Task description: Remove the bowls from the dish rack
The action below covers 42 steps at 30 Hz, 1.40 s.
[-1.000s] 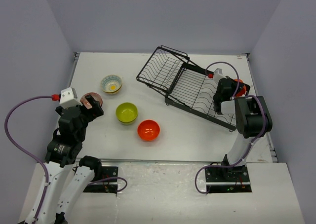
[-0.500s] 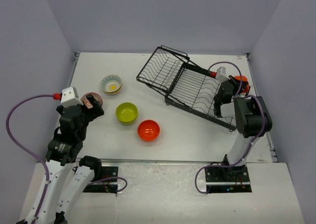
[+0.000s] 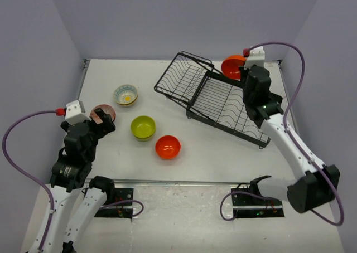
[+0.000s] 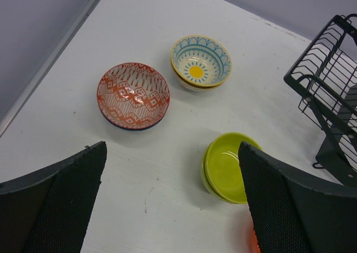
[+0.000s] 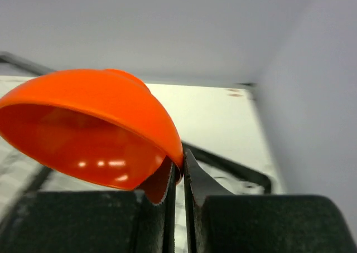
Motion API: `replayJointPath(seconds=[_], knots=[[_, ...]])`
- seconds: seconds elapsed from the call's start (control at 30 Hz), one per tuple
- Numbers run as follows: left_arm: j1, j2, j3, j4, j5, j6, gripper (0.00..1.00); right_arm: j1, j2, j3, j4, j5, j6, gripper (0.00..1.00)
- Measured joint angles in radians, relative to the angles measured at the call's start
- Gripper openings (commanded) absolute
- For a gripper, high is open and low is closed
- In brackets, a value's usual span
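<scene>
My right gripper (image 3: 243, 71) is shut on the rim of an orange bowl (image 3: 232, 67) and holds it in the air above the middle of the black dish rack's back edge. In the right wrist view the fingers (image 5: 181, 166) pinch the orange bowl's (image 5: 83, 125) edge. A white floral bowl (image 3: 126, 95), a brownish pink patterned bowl (image 3: 102, 112), a lime green bowl (image 3: 143, 127) and a second orange bowl (image 3: 168, 147) stand on the table. My left gripper (image 3: 104, 123) is open and empty beside the patterned bowl (image 4: 134, 96); the left wrist view also shows the floral bowl (image 4: 201, 61) and the green bowl (image 4: 226, 166).
The rack has two joined sections, the left one tilted up (image 3: 184, 77), and no bowls show in its bars. The rack's corner shows at the right of the left wrist view (image 4: 329, 91). Walls close in the table at the left, back and right.
My right arm has lifted the orange bowl from the rack's right end and carried it up and toward the far side. My left arm has drawn back slightly.
</scene>
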<state>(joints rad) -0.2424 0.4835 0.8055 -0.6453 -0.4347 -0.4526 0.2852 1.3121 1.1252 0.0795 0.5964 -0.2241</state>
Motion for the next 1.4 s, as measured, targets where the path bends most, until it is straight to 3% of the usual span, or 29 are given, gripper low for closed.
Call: replayJointPath(seconds=[0.23, 0.33, 0.47, 0.83, 1.4], knots=[[0.0, -0.081, 0.0, -0.001, -0.024, -0.002, 1.0, 0.257, -0.272, 0.004, -0.362, -0.365, 0.397, 0.0], [0.0, -0.123, 0.0, 0.0, -0.044, -0.009, 1.0, 0.357, -0.257, -0.013, -0.441, -0.463, 0.501, 0.0], [0.0, -0.132, 0.0, 0.0, -0.06, -0.012, 1.0, 0.467, -0.113, -0.022, -0.531, -0.565, 0.59, 0.0], [0.0, -0.074, -0.002, -0.005, -0.07, -0.019, 1.0, 0.607, 0.256, 0.207, -0.879, -0.614, 0.587, 0.0], [0.0, -0.063, -0.002, -0.003, -0.061, -0.018, 1.0, 0.63, 0.601, 0.513, -1.118, -0.648, 0.461, 0.0]])
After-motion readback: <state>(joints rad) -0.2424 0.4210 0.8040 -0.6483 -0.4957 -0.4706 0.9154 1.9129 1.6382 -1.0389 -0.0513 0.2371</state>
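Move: The right hand already holds an orange bowl by its rim, high above the dish rack. The orange bowl standing on the table lies some 22 cm back and 35 cm to its left, about 29 cm below. The lime bowls stand about 14 cm back and 46 cm left, equally low; the rack's main basket is roughly 5 cm back and 4 cm left, 27 cm below. From the left hand, that table bowl lies 27 cm right, 2 cm back and 23 cm down. Leftward and back in a fast sweep, the right hand carries the held bowl away from the rack towards the orange bowl on the table, about 30 cm left and 20 cm back, then sinks over 20 cm and slows. The wrist tips the fingers from level to steeply down, keeping the rim pinched. The left hand, open, shifts back and up a few centimetres, then settles partway back. ##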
